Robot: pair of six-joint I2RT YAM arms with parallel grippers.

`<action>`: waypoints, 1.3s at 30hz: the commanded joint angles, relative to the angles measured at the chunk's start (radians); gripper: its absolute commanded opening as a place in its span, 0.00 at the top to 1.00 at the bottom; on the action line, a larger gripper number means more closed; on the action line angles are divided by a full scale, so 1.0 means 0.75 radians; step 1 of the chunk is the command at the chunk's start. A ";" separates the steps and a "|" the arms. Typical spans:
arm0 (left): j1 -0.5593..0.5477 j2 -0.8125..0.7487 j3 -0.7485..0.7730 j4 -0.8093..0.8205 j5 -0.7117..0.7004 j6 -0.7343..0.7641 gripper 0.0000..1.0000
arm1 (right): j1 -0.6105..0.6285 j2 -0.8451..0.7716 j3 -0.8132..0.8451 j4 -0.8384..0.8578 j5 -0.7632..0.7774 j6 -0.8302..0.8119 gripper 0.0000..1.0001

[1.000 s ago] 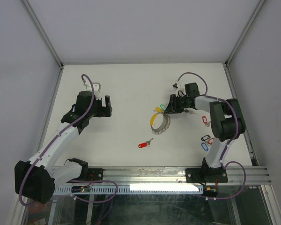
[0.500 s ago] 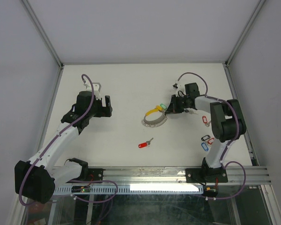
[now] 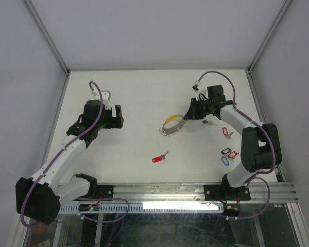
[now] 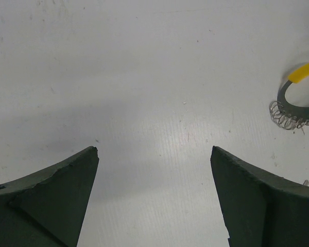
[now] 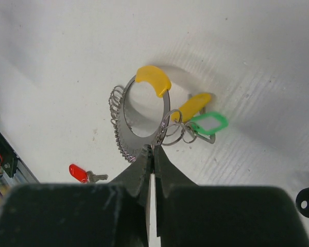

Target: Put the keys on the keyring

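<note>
The keyring (image 5: 134,141) is a flat silvery band with a yellow clip and a coil of small wire rings along one side. My right gripper (image 5: 153,149) is shut on its near edge and holds it tilted off the table; in the top view the keyring (image 3: 173,125) is left of the right gripper (image 3: 188,115). A yellow-tagged key (image 5: 194,105) and a green-tagged key (image 5: 210,123) hang from it. A red-tagged key (image 3: 159,157) lies loose on the table. My left gripper (image 4: 154,149) is open, empty and far to the left, with the keyring (image 4: 284,100) at its view's right edge.
More tagged keys lie by the right arm: a red-tagged one (image 3: 226,133) and a small cluster of black, red and blue tags (image 3: 227,154). Metal frame posts and white walls border the table on the left, right and back.
My right gripper has shut on the keyring and raised it, drawing it slightly toward the back of the table as the arm swung up. The left arm has not moved.
</note>
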 commanded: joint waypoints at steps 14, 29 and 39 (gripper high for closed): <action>-0.016 -0.143 0.002 0.305 0.421 -0.068 0.06 | 0.351 -0.230 0.311 -0.286 0.144 -0.161 1.00; -0.146 -0.447 -0.189 0.957 0.872 0.048 0.24 | 0.403 -0.581 0.353 -0.097 -0.156 -0.130 1.00; -0.201 -0.319 -0.089 1.236 1.166 0.038 0.40 | 0.423 -0.817 0.091 0.481 -0.378 -0.127 1.00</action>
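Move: The right hand already pinches the coil-wrapped keyring; its middle hangs some 5 cm to the left of the fingers, 1 cm back and 4 cm below. The open left gripper it heads for is about 33 cm to the left, 4 cm back and 5 cm higher. From the left hand, the keyring's middle is roughly 28 cm right, 3 cm ahead and 9 cm below; the red key lies 21 cm right, 8 cm back and 13 cm below. Upwards first and foremost: the right hand keeps its pinch on the coil and lifts the keyring about 26 cm, drawing it back and left while tilting up and turning counter-clockwise. The left hand rises nearly 20 cm, coming right and back towards the keyring, swings clockwise and tips up some 45 degrees to face it, and closes its fingers partway on nothing. ##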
